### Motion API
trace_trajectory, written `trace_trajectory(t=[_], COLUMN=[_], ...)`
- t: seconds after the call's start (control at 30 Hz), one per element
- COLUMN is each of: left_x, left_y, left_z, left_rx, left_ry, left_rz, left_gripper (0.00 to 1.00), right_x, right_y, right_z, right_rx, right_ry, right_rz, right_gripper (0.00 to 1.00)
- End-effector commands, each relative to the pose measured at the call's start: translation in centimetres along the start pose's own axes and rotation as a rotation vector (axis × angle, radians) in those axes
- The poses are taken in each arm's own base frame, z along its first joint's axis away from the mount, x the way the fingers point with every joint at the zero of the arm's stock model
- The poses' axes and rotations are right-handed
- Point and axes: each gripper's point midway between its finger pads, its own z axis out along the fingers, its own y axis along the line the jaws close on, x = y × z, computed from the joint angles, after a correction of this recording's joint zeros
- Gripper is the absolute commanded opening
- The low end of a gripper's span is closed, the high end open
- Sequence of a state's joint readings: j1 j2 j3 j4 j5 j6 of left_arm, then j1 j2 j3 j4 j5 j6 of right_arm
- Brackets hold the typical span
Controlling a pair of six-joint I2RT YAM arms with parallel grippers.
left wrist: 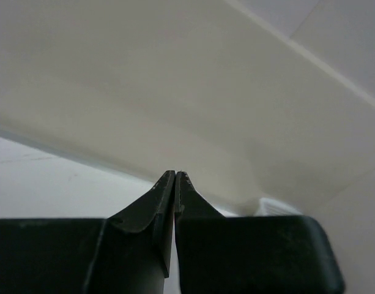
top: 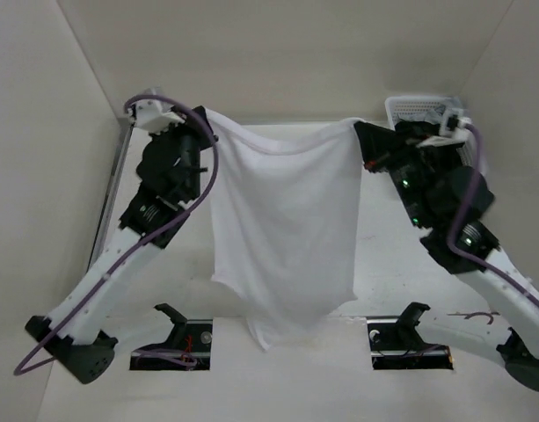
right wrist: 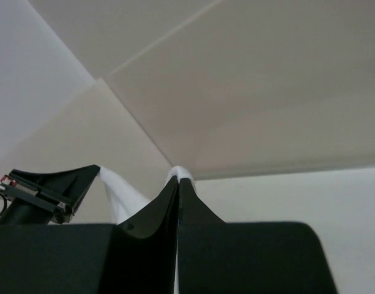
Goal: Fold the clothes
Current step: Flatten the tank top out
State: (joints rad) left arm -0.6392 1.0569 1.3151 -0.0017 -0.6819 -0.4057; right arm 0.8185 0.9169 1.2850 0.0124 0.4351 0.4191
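Note:
The clothes (top: 282,220), one white thin garment, hang spread like a sheet between both raised grippers, with the lower hem bunched near the front edge. My left gripper (top: 205,113) is shut on the garment's top left corner. In the left wrist view its tips (left wrist: 175,174) are pressed together and almost no fabric shows. My right gripper (top: 360,128) is shut on the top right corner. In the right wrist view a tuft of the clothes (right wrist: 183,171) pokes out above the closed tips (right wrist: 178,181), and the cloth stretches across to the left gripper (right wrist: 55,184).
A white lattice basket (top: 417,108) stands at the back right behind the right arm; it also shows in the left wrist view (left wrist: 274,207). Two black stands (top: 172,321) (top: 410,321) sit at the near edge. White walls enclose the table.

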Motion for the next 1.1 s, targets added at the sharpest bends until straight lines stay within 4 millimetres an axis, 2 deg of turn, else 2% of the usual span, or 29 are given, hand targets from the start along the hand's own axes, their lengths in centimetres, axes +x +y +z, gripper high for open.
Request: trace_trajectory(t=[0.0, 0.07, 0.17, 0.23, 0.3, 0.37, 0.47, 0.53, 0.6, 0.7, 0.77, 0.83, 0.93, 1.07], left_x=[4.9, 5.6, 4.8, 2.7, 0.4, -2.5, -6.0, -7.2, -7.7, -6.7, -5.1, -2.3, 2.7, 10.7], left_y=[2.9, 4.2, 4.4, 3.5, 2.4, 1.2, 0.5, 0.4, 0.7, 1.1, 1.4, 2.6, 5.2, 9.4], left_z=[4.4, 6.8, 10.2, 11.8, 12.5, 12.8, 12.3, 11.8, 11.2, 10.3, 9.4, 8.2, 5.4, -0.6], left_rx=[-0.06, -0.071, -0.079, -0.072, -0.049, -0.023, -0.003, 0.002, 0.0, -0.005, -0.001, -0.018, -0.053, -0.104], left_ry=[0.088, 0.11, 0.109, 0.079, 0.05, 0.009, -0.045, -0.068, -0.074, -0.059, -0.031, 0.006, 0.074, 0.201], left_rz=[-0.017, -0.063, -0.102, -0.107, -0.116, -0.118, -0.106, -0.102, -0.095, -0.082, -0.071, -0.06, -0.039, -0.018], left_gripper=[0.0, 0.0, 0.0, 0.0, 0.0, 0.0, 0.0, 0.0, 0.0, 0.0, 0.0, 0.01, 0.01, 0.01], right_x=[2.4, 2.9, 2.4, 1.3, -0.6, -3.0, -6.1, -7.3, -7.5, -7.1, -5.7, -3.3, 1.7, 10.9], right_y=[-1.9, -4.1, -6.4, -6.9, -6.9, -5.8, -4.0, -3.1, -3.2, -4.2, -5.3, -7.3, -11.3, -15.7], right_z=[3.9, 6.4, 10.4, 12.4, 13.9, 14.3, 13.6, 12.6, 11.7, 9.9, 8.4, 6.3, 2.3, -3.9], right_rx=[-0.013, 0.005, 0.017, 0.013, 0.007, -0.015, -0.046, -0.059, -0.051, -0.026, 0.001, 0.041, 0.129, 0.211], right_ry=[0.042, 0.046, 0.056, 0.051, 0.033, 0.004, -0.04, -0.059, -0.067, -0.07, -0.056, -0.041, 0.001, 0.131], right_rz=[0.024, 0.025, 0.025, 0.033, 0.041, 0.042, 0.034, 0.029, 0.028, 0.034, 0.038, 0.042, 0.069, 0.129], right_gripper=[0.0, 0.0, 0.0, 0.0, 0.0, 0.0, 0.0, 0.0, 0.0, 0.0, 0.0, 0.0, 0.0, 0.0])
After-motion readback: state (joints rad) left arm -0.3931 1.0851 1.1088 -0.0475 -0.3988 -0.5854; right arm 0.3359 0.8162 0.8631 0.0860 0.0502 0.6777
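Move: Between the two raised hands, about 30 cm apart, the tank top hangs by its pinched corners, its middle roughly 12 cm back, 20 cm below and 15 cm inward of each hand. The bare far strip of table where it will go lies about 28 cm ahead, 18 cm right and 48 cm below the left hand, and some 35 cm ahead, 12 cm left and 52 cm below the right. The basket is about 32 cm ahead, 33 cm right and 46 cm below the right hand. Flinging the tank top outward, both arms sweep forward 15 to 19 cm and down about 10 towards the far strip, fingers tipping down some 15 degrees. They then draw back and up, levelling the wrists, and finally plunge almost 20 cm towards the table, fingers tipping down again. The right hand drifts right, spreading the pinched edge; both grips stay shut. ##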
